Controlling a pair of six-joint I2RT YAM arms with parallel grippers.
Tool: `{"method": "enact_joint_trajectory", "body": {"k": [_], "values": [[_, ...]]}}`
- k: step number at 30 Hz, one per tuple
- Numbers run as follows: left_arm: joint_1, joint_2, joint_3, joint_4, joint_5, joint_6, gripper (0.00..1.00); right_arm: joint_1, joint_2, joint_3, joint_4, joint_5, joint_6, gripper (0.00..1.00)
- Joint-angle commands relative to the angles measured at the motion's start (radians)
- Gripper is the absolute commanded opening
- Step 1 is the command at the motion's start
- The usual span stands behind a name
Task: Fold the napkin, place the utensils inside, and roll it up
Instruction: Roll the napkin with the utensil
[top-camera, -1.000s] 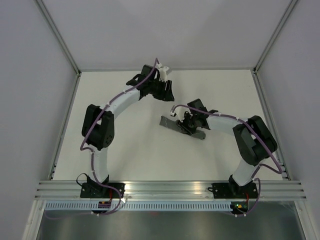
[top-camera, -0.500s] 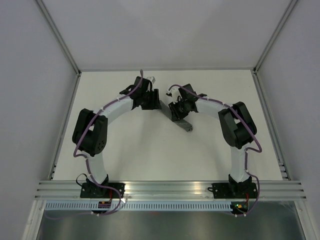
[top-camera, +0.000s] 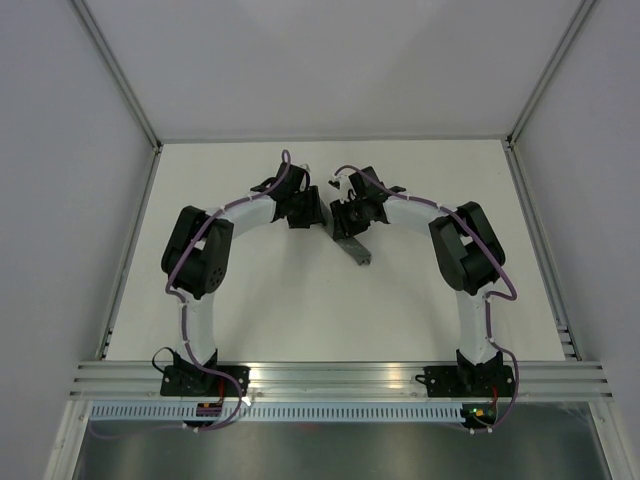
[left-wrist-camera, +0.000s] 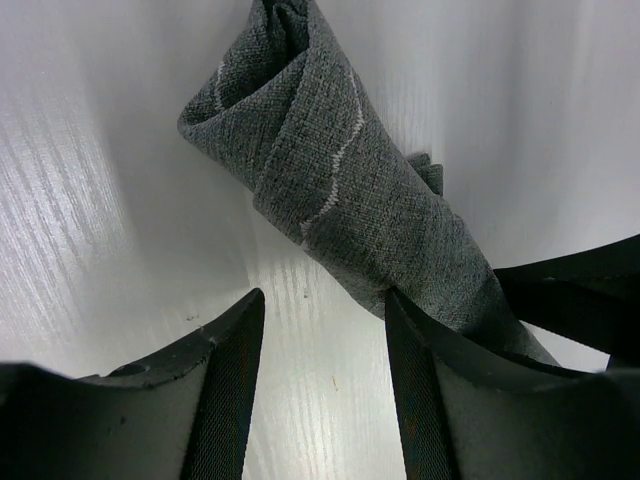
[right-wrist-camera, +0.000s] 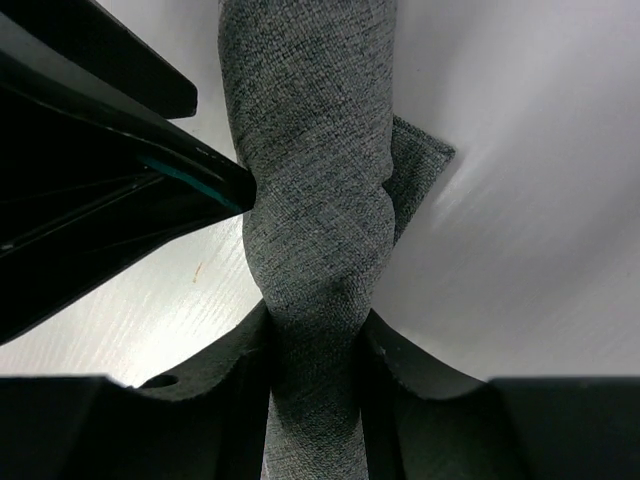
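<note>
The napkin (top-camera: 353, 248) is a tight dark grey roll lying aslant near the middle of the table. My right gripper (top-camera: 345, 222) is shut on its middle; in the right wrist view the roll (right-wrist-camera: 315, 170) is pinched between the fingers, with my right gripper (right-wrist-camera: 315, 322) around it. My left gripper (top-camera: 318, 212) is open right beside the far end. In the left wrist view my left gripper (left-wrist-camera: 322, 305) frames bare table, and one finger (left-wrist-camera: 420, 340) touches the roll (left-wrist-camera: 340, 170). The pale stitched hem shows on the roll. The fork is hidden.
The white table (top-camera: 250, 300) has a raised metal frame along its left and right edges (top-camera: 130, 250). White walls close in the back and sides. The two wrists nearly meet over the roll.
My right gripper has swung the roll from centre-right toward the far middle, turning it steeper. My left gripper has come down from the far side to beside it.
</note>
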Motion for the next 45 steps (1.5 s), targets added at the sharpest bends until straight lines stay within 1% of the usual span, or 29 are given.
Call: {"method": "enact_joint_trajectory", "body": {"k": [1, 3, 4, 9, 14, 21, 36, 45], "values": [[-0.003, 0.025, 0.035, 0.065, -0.005, -0.077, 0.56, 0.020, 0.080, -0.029, -0.097, 0.038, 0.050, 0.42], [-0.002, 0.035, 0.041, 0.065, -0.002, -0.075, 0.56, 0.022, 0.080, -0.029, -0.100, 0.044, 0.047, 0.42], [-0.003, 0.042, 0.042, 0.064, 0.000, -0.075, 0.56, 0.022, 0.080, -0.028, -0.101, 0.044, 0.044, 0.46], [-0.003, 0.069, 0.076, 0.044, -0.005, -0.057, 0.56, 0.023, 0.054, -0.029, -0.115, 0.047, 0.027, 0.56], [-0.003, 0.114, 0.124, 0.013, 0.012, -0.042, 0.55, 0.023, 0.034, -0.032, -0.132, 0.039, 0.004, 0.61], [-0.003, 0.114, 0.128, 0.013, 0.024, -0.048, 0.55, 0.022, 0.022, -0.026, -0.161, 0.031, -0.022, 0.68], [-0.003, 0.098, 0.125, 0.013, 0.032, -0.046, 0.54, -0.023, -0.015, 0.020, -0.241, -0.007, -0.051, 0.72], [-0.003, 0.100, 0.138, 0.013, 0.043, -0.039, 0.54, -0.024, -0.030, 0.050, -0.291, -0.074, -0.068, 0.74]]}}
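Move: The rolled napkin lies slanting, its far end to the left. The right hand already grips it, with its middle about 1 cm ahead and 1 cm left of that hand, and its near end some 6 cm back and 4 cm right. From the half-open left hand, the roll's middle is roughly 4 cm right, 2 cm back and 2 cm lower. The far end is about 5 cm straight ahead of the left hand. The left hand's right-hand finger keeps touching the roll's left side as that hand slides about 2.5 cm forward and slightly right, sinking a little, then stays there half open. Meanwhile the right hand spreads its fingers wide and releases its pinch, easing barely left, then drawing about 2 cm back and right while still astride the roll. ##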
